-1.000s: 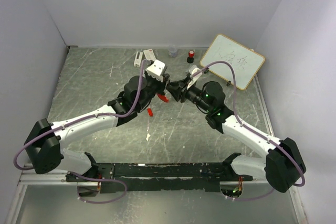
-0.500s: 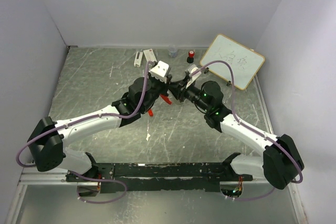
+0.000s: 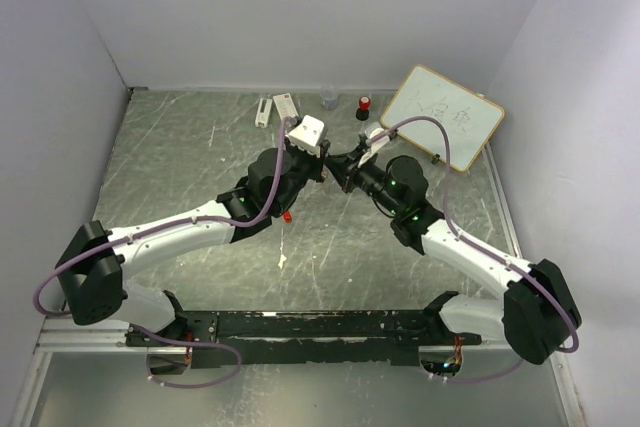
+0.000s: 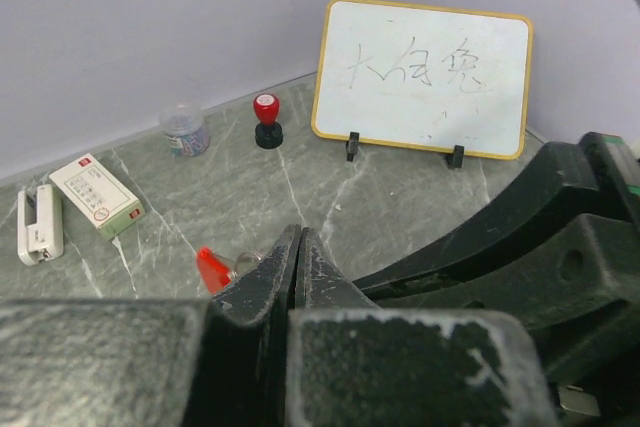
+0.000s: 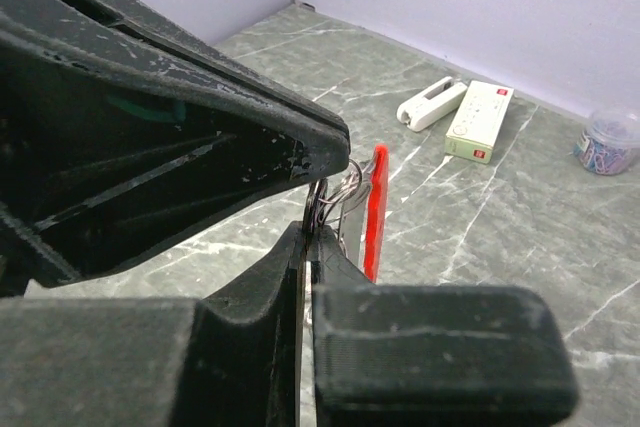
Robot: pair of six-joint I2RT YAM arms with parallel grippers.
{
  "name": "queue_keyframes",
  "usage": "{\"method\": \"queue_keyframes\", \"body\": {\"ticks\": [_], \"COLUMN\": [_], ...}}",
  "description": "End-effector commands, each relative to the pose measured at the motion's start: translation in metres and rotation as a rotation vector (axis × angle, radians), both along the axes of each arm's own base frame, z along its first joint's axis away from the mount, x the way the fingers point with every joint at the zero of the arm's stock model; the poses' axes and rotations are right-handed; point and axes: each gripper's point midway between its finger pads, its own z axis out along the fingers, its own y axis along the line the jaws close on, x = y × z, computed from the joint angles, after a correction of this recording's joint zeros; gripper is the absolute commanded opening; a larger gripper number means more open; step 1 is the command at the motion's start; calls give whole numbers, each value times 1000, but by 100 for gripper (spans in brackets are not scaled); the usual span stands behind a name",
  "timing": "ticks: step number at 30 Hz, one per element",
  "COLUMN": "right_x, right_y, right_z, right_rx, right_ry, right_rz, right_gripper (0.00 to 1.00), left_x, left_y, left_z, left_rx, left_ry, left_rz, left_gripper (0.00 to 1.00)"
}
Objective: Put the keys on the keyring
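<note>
Both grippers meet tip to tip above the middle of the table. My left gripper (image 3: 320, 167) (image 4: 297, 234) is shut, and the thin silver keyring (image 5: 343, 185) hangs from its tip. My right gripper (image 3: 336, 173) (image 5: 320, 225) comes in level from the right and is shut on the ring's wires. The ring's red fob (image 5: 375, 209) (image 4: 210, 269) hangs straight down beside the jaws. One small key with a red tag (image 3: 287, 215) lies on the table under the left arm.
A whiteboard (image 3: 443, 115) (image 4: 425, 77) stands at the back right. Along the back wall are a red-capped stamp (image 3: 363, 104) (image 4: 266, 120), a jar of clips (image 3: 329, 97) (image 4: 185, 129), a small box (image 3: 285, 103) (image 5: 478, 120) and a white stapler (image 3: 263, 111) (image 5: 432, 103).
My right gripper has closed onto the keyring. The left gripper has shifted slightly to the right with the ring, and the red fob now barely shows from above.
</note>
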Motion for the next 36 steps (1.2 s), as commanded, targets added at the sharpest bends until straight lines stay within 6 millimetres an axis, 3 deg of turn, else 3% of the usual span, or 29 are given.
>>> {"method": "queue_keyframes", "body": {"ticks": [1,4,8,11,22,34,36], "right_x": [-7,-9,-6,-4,9,11,11], "right_y": [-9,-11,-14,-17,-30,-25,-24], "right_z": [21,24,22,21,28,27,27], "right_rx": [48,50,50,67,180,220,222], "right_ry": [-35,-11,47,88,201,283,284], "right_rz": [-22,-27,-46,-54,-9,63,68], "right_gripper": [0,0,0,0,0,0,0], "left_x": [6,9,11,11,-7,13,15], "left_y": [-1,-1,5,16,77,127,128], "left_z": [22,20,25,29,23,11,12], "left_rx": [-24,-5,-5,-11,-73,-100,-102], "left_ry": [-57,-58,-70,-83,-141,-71,-70], "left_rz": [38,55,84,113,210,374,363], "left_gripper": [7,12,51,68,69,70,65]}}
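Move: Both hands meet at the keyring and keys, whose strands sit at the fingertips. The bunch's middle is about 3 cm ahead, 1 cm left and 3 cm below the left hand, and some 4 cm ahead, 1 cm left and 2 cm below the right. On the table, nearly 30 cm below the left hand, a small red piece lies about 9 cm left and 4 cm back, a pale box 22 cm ahead and 11 cm left. Leftward, after barely a centimetre of creeping forward, the left hand opens its fingers wide and draws about 11 cm away from the right hand, swinging nearly 20 degrees counter-clockwise. The right stays shut on the ring at first, shifting only some 3 cm, mostly right and up, wavering left midway, while it tips down about 15 degrees and rolls its left side up; its grip on the ring ends. ##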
